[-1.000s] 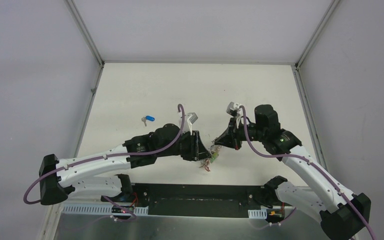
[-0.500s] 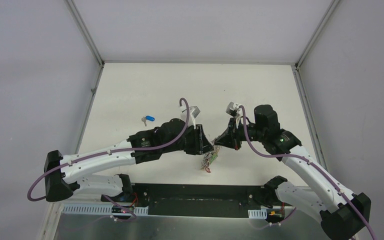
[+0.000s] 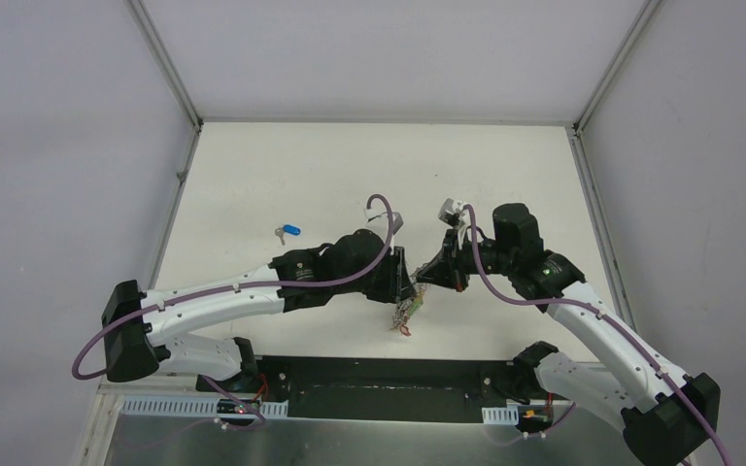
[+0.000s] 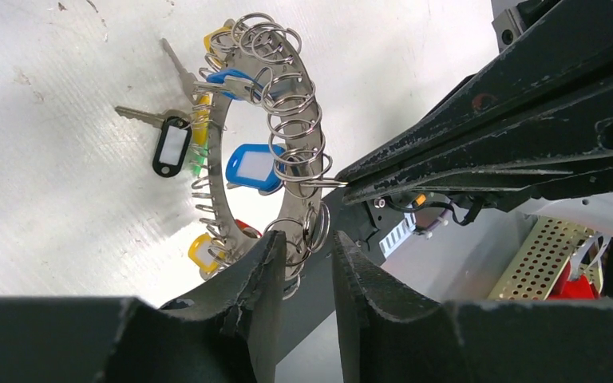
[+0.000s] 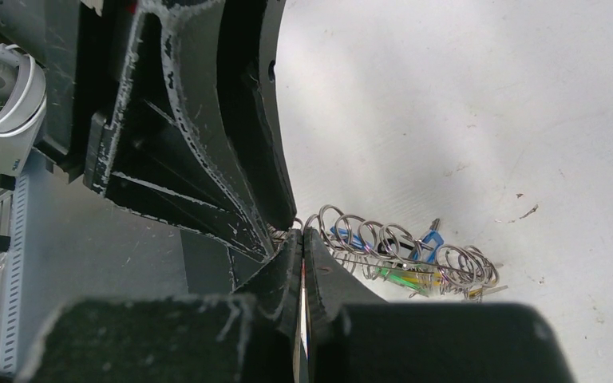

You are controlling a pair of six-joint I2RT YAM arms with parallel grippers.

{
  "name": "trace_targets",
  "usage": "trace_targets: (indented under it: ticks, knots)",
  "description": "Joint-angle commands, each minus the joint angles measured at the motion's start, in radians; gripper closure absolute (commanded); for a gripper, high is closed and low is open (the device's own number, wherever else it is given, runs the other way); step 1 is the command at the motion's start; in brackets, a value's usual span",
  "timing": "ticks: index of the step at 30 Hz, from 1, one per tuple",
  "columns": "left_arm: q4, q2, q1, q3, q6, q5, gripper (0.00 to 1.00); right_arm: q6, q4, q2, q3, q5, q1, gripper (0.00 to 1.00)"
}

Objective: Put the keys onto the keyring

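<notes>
The keyring [image 4: 287,104] is a silvery loop strung with many small split rings and keys with blue [image 4: 254,166], yellow [image 4: 202,251] and black [image 4: 171,146] tags. It hangs well above the table between both grippers [image 3: 409,309]. My right gripper [image 5: 302,239] is shut on the keyring's edge [image 5: 399,247]; its tips [image 4: 347,179] pinch one small ring. My left gripper [image 4: 303,251] is open, its fingertips either side of the loop's lower rings, with a gap showing. One loose blue-tagged key [image 3: 288,231] lies on the table to the left.
White table [image 3: 282,165] inside a walled enclosure, with the side walls [image 3: 170,223] close on the left and right. A dark slot and metal rail [image 3: 379,388] run along the near edge by the arm bases. The two wrists nearly touch over the middle.
My left arm has moved right and closed in on the keyring and the right gripper. The right arm and the blue key on the table have stayed put.
</notes>
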Motion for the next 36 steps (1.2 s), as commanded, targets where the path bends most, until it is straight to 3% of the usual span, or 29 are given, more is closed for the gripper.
trace_targets:
  ticks: [1, 12, 22, 27, 29, 31, 36]
  knots:
    - [0.025, 0.007, 0.004, 0.046, 0.024, 0.009, 0.72, 0.006, 0.030, -0.009, 0.030, -0.009, 0.006, 1.00]
    - [0.045, -0.016, 0.007, 0.035, 0.040, -0.021, 1.00, -0.005, 0.019, -0.013, 0.030, -0.009, 0.007, 1.00]
    - [0.052, -0.067, 0.019, 0.013, -0.023, -0.028, 1.00, -0.015, 0.016, -0.015, 0.024, -0.014, 0.006, 0.98]
    - [0.057, -0.091, 0.030, 0.000, -0.100, -0.039, 1.00, 0.013, 0.015, -0.034, 0.028, 0.065, 0.007, 0.57]
    - [0.075, -0.102, 0.037, -0.016, -0.140, -0.038, 1.00, 0.058, 0.017, -0.057, 0.022, 0.112, 0.007, 0.45]
    - [0.100, -0.110, 0.040, -0.034, -0.167, -0.034, 1.00, 0.123, 0.029, -0.079, 0.012, 0.159, 0.007, 0.39]
    - [0.174, -0.135, 0.044, -0.084, -0.240, -0.044, 1.00, 0.393, 0.044, -0.134, -0.008, 0.302, 0.006, 0.36]
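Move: The left hand's parted fingers already straddle the upper rim of the keyring; the keyring's middle is about 5 cm below them, some 1 cm back and 1 cm to the left. A red tag hangs at its near end, some 6 cm back, 1 cm left and 7 cm below. The loose blue-tagged key lies on the table about 17 cm ahead, 27 cm left and 19 cm down. From the right hand, still pinching the rim, the keyring's middle is about 2 cm back, 2 cm left and 6 cm below. Almost in place, the left fingers shut and pinch the keyring's upper rim beside the right hand's grip. Only then do the right fingers open wide and come free, backing off about 2 cm to the right, forward and up with some 10 degrees of clockwise turn. The left hand, keeping its pinch, carries the keyring about 1.5 cm up and left. ##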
